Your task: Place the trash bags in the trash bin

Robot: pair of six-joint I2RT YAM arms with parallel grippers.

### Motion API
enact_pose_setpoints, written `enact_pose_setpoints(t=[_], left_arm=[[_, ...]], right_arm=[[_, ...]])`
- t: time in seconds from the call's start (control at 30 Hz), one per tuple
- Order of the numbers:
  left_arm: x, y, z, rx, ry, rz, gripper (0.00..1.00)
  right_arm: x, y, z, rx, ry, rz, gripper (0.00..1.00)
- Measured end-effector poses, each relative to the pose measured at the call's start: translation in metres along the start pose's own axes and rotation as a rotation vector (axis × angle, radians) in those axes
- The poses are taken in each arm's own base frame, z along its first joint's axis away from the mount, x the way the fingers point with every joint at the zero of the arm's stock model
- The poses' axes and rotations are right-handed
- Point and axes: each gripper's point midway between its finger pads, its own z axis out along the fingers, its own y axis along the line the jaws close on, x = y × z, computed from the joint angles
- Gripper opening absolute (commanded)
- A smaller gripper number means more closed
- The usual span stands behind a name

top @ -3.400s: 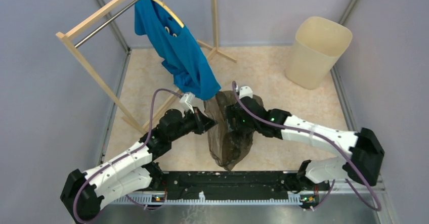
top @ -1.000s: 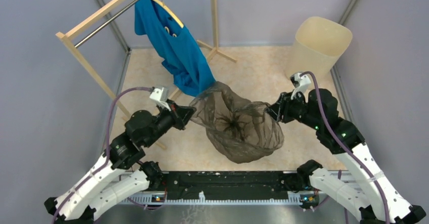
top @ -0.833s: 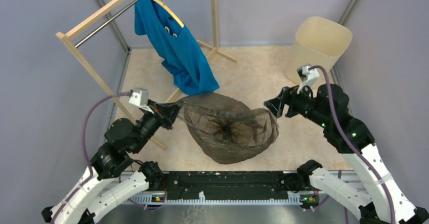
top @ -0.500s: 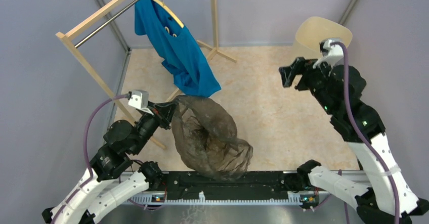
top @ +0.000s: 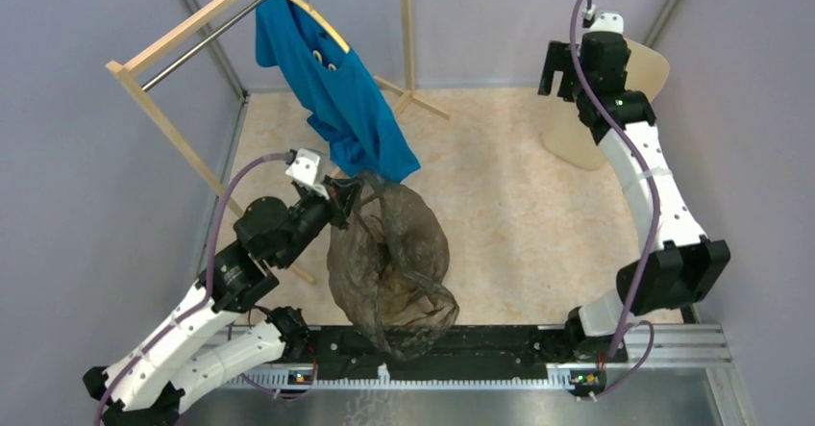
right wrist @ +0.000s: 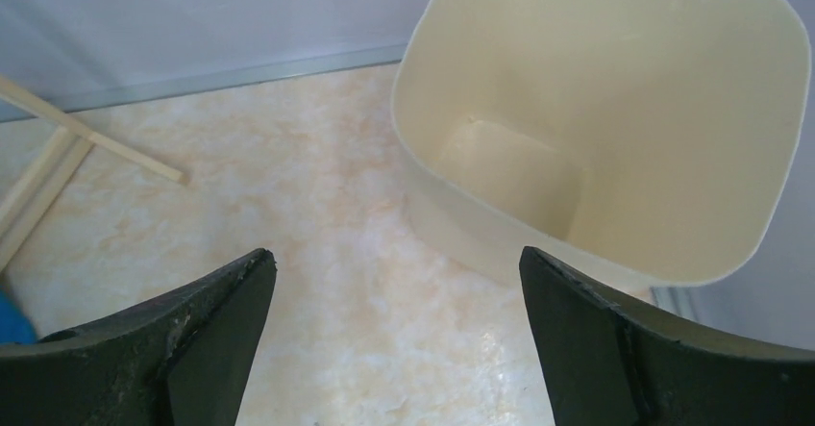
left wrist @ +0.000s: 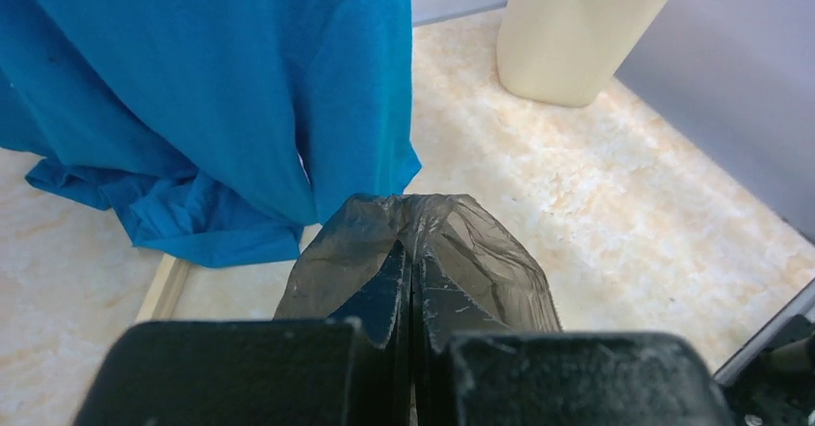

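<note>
The trash bag, thin, dark and see-through, hangs slack from my left gripper down to the table's near edge. In the left wrist view the left gripper is shut on a pinched fold of the bag. My right gripper is raised at the back right, beside the cream trash bin, which the arm partly hides. In the right wrist view the right gripper stands wide open with nothing in it, just left of the bin, whose inside shows bare.
A blue shirt hangs on a wooden clothes rack at the back left, its hem just behind the left gripper. The shirt fills the upper left of the left wrist view. Grey walls enclose the marble-patterned floor.
My right gripper let go of the bag, opened wide and swung up and back to the bin. The bag, stretched between both grippers before, now hangs from the left gripper alone.
</note>
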Motion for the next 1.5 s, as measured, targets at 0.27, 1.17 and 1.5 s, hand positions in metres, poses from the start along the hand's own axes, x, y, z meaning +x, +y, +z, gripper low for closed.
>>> enact_pose_setpoints(t=[0.27,1.17,1.5], left_arm=[[0.001,0.000,0.031,-0.025,0.042,0.109,0.00],[0.059,0.034,0.065,-0.073,0.168,0.075,0.00],[0.063,0.040,0.067,-0.095,0.180,0.094,0.00]], right_arm=[[0.008,-0.021,0.065,0.000,0.079,-0.122,0.95],[0.076,0.009,0.088,-0.184,0.310,-0.258,0.06],[0.139,0.151,-0.051,-0.498,0.322,-0.479,0.00]])
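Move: The trash bin's middle stands some 15 cm ahead of the open, empty right hand, 13 cm to its right and about 20 cm lower. From the left hand, which already pinches the trash bag, the bin is about 38 cm ahead, 53 cm right and 20 cm below. The bag hangs some 17 cm under the left hand, 8 cm right and 4 cm back; the blue shirt hangs 16 cm ahead of that hand, 2 cm left and 8 cm below. The trash bin's near-left rim is what the right hand goes for: it reaches forward and down about 10 cm each, easing right and tipping downward, and shuts its fingers to pinch the rim. It then draws the bin some 20 cm left and nearly as far back, turning counter-clockwise. Meanwhile the left hand keeps its hold on the bag, moving about 7 cm forward and down. ##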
